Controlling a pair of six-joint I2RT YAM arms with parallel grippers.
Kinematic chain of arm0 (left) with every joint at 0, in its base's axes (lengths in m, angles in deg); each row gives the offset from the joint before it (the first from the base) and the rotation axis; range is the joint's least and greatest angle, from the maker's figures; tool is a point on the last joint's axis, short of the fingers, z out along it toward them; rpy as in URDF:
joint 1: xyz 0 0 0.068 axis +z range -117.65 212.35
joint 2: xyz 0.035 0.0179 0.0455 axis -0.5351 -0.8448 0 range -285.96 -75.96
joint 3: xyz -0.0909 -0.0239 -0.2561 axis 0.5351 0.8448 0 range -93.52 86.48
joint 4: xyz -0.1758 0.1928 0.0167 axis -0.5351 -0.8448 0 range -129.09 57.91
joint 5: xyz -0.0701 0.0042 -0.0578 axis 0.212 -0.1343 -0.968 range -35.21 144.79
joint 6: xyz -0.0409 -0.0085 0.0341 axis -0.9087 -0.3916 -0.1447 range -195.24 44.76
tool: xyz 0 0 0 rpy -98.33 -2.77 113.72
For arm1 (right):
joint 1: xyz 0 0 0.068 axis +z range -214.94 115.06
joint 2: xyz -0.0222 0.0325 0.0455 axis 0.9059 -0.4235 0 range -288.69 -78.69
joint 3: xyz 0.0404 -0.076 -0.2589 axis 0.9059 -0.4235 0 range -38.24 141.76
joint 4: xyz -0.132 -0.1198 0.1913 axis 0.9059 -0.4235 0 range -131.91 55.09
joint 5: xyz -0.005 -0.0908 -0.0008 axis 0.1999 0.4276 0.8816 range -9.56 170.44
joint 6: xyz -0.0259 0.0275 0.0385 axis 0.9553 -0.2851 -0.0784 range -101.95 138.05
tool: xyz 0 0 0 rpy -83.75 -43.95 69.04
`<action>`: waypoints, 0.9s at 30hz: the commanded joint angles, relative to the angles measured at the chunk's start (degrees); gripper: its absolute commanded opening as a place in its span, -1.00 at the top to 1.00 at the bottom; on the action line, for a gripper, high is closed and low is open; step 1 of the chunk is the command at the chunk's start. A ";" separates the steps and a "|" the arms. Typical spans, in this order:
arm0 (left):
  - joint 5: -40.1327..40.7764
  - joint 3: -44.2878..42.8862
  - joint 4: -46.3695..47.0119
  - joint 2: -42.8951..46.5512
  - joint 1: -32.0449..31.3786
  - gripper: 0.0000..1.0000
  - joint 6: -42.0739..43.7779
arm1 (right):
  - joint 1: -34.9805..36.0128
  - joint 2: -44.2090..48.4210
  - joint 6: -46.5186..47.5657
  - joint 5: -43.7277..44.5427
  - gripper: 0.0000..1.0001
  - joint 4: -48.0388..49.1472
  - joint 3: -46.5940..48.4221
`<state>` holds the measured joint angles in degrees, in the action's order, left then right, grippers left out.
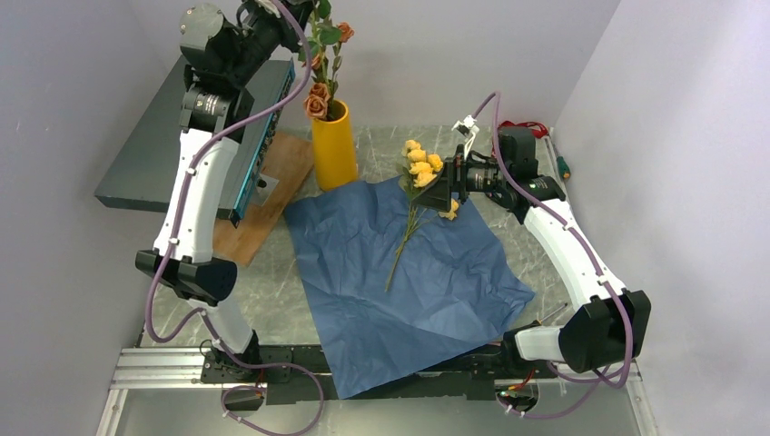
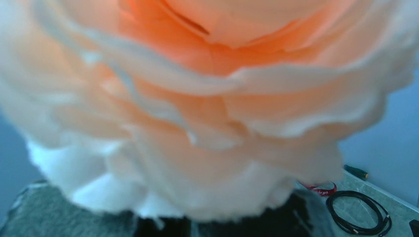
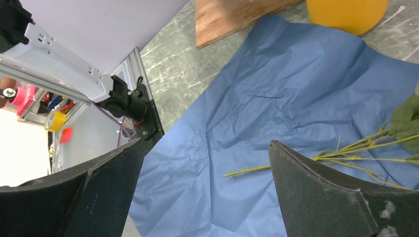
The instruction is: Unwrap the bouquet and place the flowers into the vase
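The blue wrapping paper point(image 1: 399, 272) lies spread flat on the table. A bunch of yellow flowers point(image 1: 419, 163) rests on its far edge, stems point(image 3: 296, 160) pointing toward me. My right gripper point(image 1: 440, 191) point(image 3: 205, 143) hovers wide open just over those roses, with nothing between its fingers. The orange-yellow vase point(image 1: 333, 145) point(image 3: 346, 15) stands behind the paper with peach and brown-orange roses point(image 1: 318, 95) and tall green stems in it. My left gripper point(image 1: 292, 20) is raised beside those stems and is shut. A blurred peach rose point(image 2: 207, 98) fills its wrist view and hides its fingers, so any grip on a stem cannot be seen.
A wooden board point(image 1: 272, 195) point(image 3: 232, 17) lies left of the vase beside a dark grey box point(image 1: 154, 154). A red ribbon point(image 1: 531, 127) point(image 2: 321, 188), a black cable loop point(image 2: 358, 212) and a small tool point(image 1: 564, 166) lie at the back right.
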<state>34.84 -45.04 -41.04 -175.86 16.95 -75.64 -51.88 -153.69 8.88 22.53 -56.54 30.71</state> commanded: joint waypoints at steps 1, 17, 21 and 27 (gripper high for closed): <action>-0.10 0.08 0.30 -0.21 0.02 1.00 -2.22 | -0.14 1.06 2.07 0.85 -0.99 -0.32 1.76; 4.00 13.49 -3.23 -5.76 0.02 0.94 -3.85 | -0.92 0.51 3.36 2.53 -0.99 -2.05 1.63; 3.46 16.85 -3.18 -6.04 0.02 0.55 -3.37 | -1.06 0.44 4.23 3.01 -0.99 -2.85 1.72; 4.63 12.32 -12.78 -8.01 0.02 -0.36 -4.13 | -1.46 0.08 4.76 6.46 -0.99 -3.50 0.73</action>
<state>38.16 -27.97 -48.17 -183.75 16.99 -79.20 -52.89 -153.69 12.09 25.90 -59.66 30.71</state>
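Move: The left hand holds the peach roses high over the vase. The vase's middle lies about 4 cm ahead, 1 cm to its right and 47 cm below, with its mouth roughly 33 cm down. The brown roses in it stand about 4 cm ahead, level sideways, their middle 18 cm down. The yellow flowers lie 20 cm to the right and 3 cm back, on the table. From the right hand, the vase is some 21 cm ahead and 19 cm left, 15 cm below. Downward and a little forward, the left hand slowly starts, then quickens, sinking some 23 cm towards the vase's mouth and carrying the peach roses down beside the brown ones. Its wrist tips about 35 degrees so the fingers, at first slanting up, end nearly level. Near the bottom it slows and the fingers open to over half, letting go of the stems. ##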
